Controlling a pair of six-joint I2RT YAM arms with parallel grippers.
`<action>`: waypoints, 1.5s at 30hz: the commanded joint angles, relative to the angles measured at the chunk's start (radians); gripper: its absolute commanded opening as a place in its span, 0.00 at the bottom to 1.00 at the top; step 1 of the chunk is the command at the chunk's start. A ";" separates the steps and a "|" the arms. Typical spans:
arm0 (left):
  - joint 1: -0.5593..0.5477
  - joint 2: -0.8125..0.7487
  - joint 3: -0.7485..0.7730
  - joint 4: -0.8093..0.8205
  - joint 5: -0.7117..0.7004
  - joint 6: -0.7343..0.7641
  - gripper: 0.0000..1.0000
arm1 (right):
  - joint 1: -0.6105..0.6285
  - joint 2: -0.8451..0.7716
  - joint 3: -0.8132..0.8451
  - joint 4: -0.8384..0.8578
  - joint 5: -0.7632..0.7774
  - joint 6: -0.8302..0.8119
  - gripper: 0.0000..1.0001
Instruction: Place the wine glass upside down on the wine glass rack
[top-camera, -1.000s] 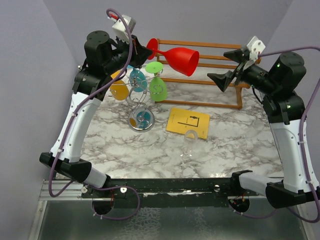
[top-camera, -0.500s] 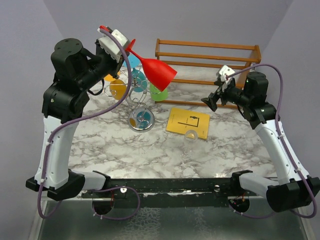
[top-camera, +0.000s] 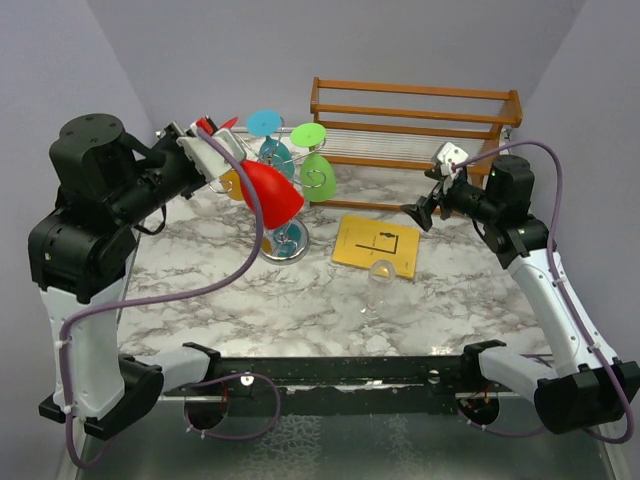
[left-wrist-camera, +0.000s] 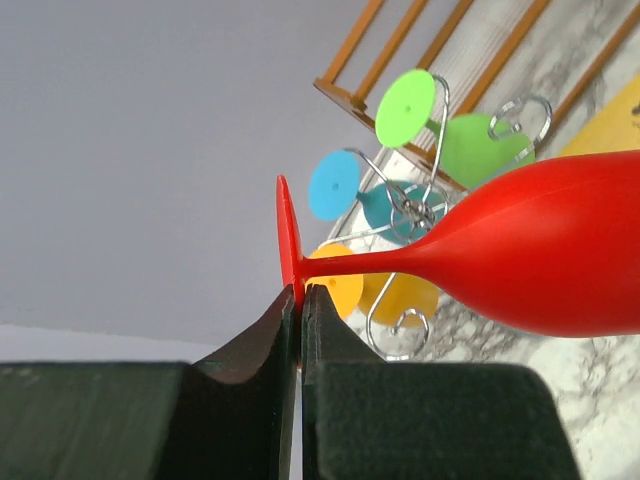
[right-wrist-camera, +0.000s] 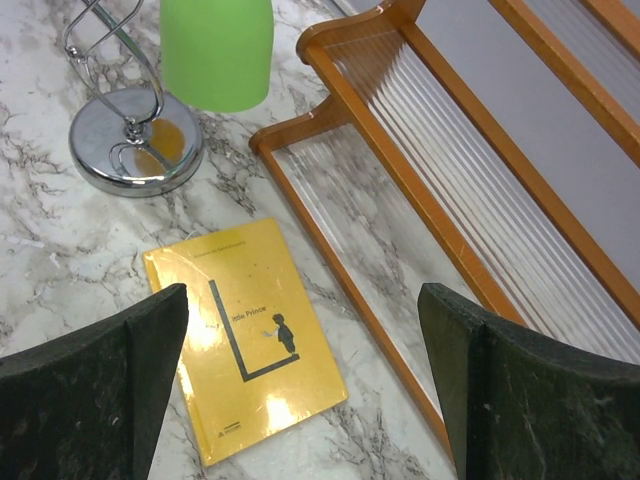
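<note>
My left gripper (top-camera: 203, 138) is shut on the foot of a red wine glass (top-camera: 270, 193). The glass is tilted, bowl down and to the right, just in front of the silver wire wine glass rack (top-camera: 283, 243). In the left wrist view the jaws (left-wrist-camera: 298, 300) pinch the thin red foot, and the bowl (left-wrist-camera: 540, 255) lies across the rack's curled arms (left-wrist-camera: 410, 205). Green (top-camera: 316, 172), teal and yellow glasses hang upside down on the rack. My right gripper (top-camera: 420, 212) is open and empty, above the table to the right of the rack.
A yellow book (top-camera: 376, 245) lies flat mid-table, below my right gripper (right-wrist-camera: 300, 300). A clear glass (top-camera: 380, 285) stands in front of the book. An orange wooden slatted rack (top-camera: 415, 110) stands along the back, also in the right wrist view (right-wrist-camera: 430, 200).
My left arm has swung to the left. The red glass has come from near the wooden rack to bowl-down in front of the wire rack. My right arm has drawn lower.
</note>
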 joint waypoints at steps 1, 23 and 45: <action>0.019 -0.068 -0.003 -0.149 0.037 0.187 0.00 | -0.001 -0.017 -0.015 0.041 -0.037 0.003 0.97; 0.056 -0.093 -0.240 -0.190 -0.030 0.526 0.00 | -0.004 -0.037 -0.047 0.058 -0.053 0.004 0.98; 0.052 0.008 -0.370 -0.018 0.004 0.603 0.00 | -0.004 -0.019 -0.050 0.059 -0.031 -0.004 0.98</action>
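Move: Ahead and below the left hand, which already holds the red wine glass by its foot with the bowl slanting down, is the wine glass rack: its hub lies about 8 cm ahead, 6 cm to the right and 17 cm lower. The orange glass hangs roughly 10 cm ahead and 4 cm left, the blue one 15 cm ahead and 5 cm right, and the green one 12 cm ahead and 14 cm right, all some 21 cm below. From the idle right hand the hub is about 31 cm left, 4 cm ahead and 7 cm up. Lowering the red glass some 13 cm in all, the left hand first draws back about 6 cm and a little left as it sinks, then swings forward again, still descending, towards the rack's near left side. The wrist rolls some 30 degrees, left side rising, so the fingers tip downward; they keep their pinch on the glass's foot. ##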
